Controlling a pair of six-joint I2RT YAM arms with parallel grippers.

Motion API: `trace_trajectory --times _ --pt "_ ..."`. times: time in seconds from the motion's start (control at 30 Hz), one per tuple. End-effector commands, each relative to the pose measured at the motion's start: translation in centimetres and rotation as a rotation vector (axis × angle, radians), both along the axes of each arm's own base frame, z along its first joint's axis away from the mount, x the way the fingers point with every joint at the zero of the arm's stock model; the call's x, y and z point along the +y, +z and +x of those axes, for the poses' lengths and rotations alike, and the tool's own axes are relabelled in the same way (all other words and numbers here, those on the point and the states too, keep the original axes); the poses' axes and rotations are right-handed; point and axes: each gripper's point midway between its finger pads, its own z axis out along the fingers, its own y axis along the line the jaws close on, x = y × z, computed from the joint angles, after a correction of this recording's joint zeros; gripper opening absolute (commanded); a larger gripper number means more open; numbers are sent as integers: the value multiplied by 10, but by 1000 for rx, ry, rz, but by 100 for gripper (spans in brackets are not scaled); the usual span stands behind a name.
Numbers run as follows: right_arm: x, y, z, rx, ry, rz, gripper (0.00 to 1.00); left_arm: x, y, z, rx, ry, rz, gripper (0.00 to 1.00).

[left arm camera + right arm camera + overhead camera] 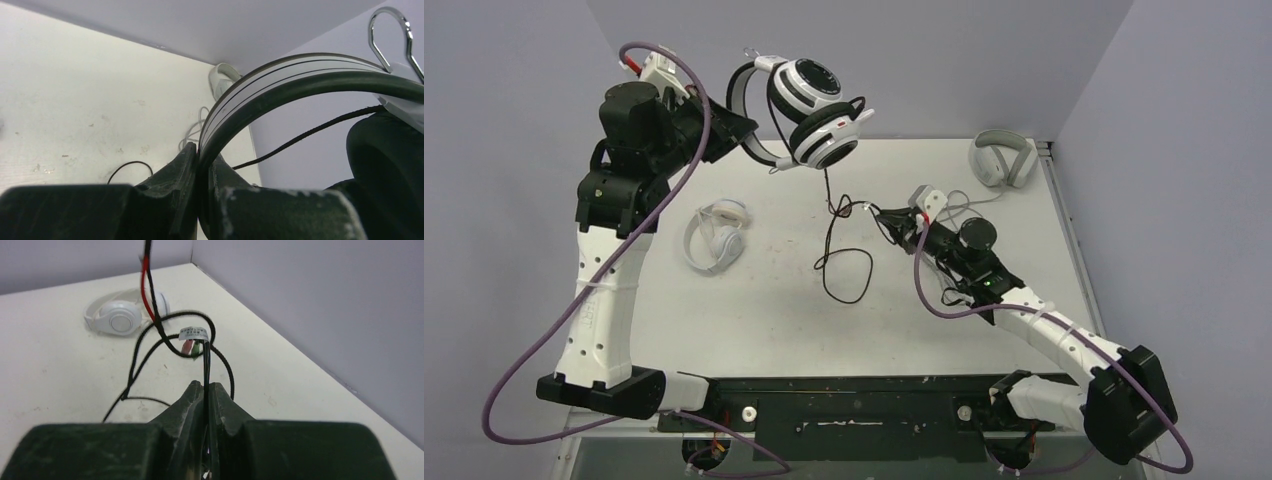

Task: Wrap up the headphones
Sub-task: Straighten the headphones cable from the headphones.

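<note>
The black-and-white headset (816, 112) hangs in the air above the table's back edge. My left gripper (746, 132) is shut on its headband (280, 75), which is pinched between the jaws (202, 156). Its black cable (828, 205) drops to the table and lies in loose loops (849, 272). My right gripper (880, 216) is well above the table, shut on that cable (205, 365) close to the labelled plug end (192, 340). The small white headphones (715, 236) lie flat on the left of the table, also visible in the right wrist view (122, 316).
A light grey over-ear pair (1002, 158) lies at the back right corner with its thin grey cable (959, 205) trailing forward; it shows by the wall in the left wrist view (222, 80). Purple walls close the back and both sides.
</note>
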Motion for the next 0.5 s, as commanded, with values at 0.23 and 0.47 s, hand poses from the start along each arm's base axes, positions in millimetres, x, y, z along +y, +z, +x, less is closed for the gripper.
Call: trace_trajectory --times 0.23,0.47 --pt "-40 108 -22 -101 -135 229 0 40 -18 36 -29 106 -64 0" --pt "-162 78 13 71 -872 424 0 63 -12 35 -49 159 -67 0"
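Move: The right hand pinches the black cable just behind its plugs; the loose knot in that cable hangs about level with it, some 8 cm left and 4 cm ahead. The cable loop on the table lies 25 cm below the hand, 6 cm left and about level fore and aft; the grey cable coil is 17 cm right, 6 ahead, as low. From the left hand, which holds the headphones by the headband, the knot is 13 cm right, about level fore and aft, 25 below. Keeping the cable pinched behind the plugs, the right hand lifts about 10 cm and then swings some 7 cm to the right, away from the loose knot and towards the side where the grey coil lies, its fingers tipping up and turning roughly 20 degrees clockwise. Meanwhile the left hand, still gripping the headband, lowers the headphones about 8 cm while carrying them 6 cm left and a little forward, tipping down and turning counter-clockwise by some 10 degrees each. ##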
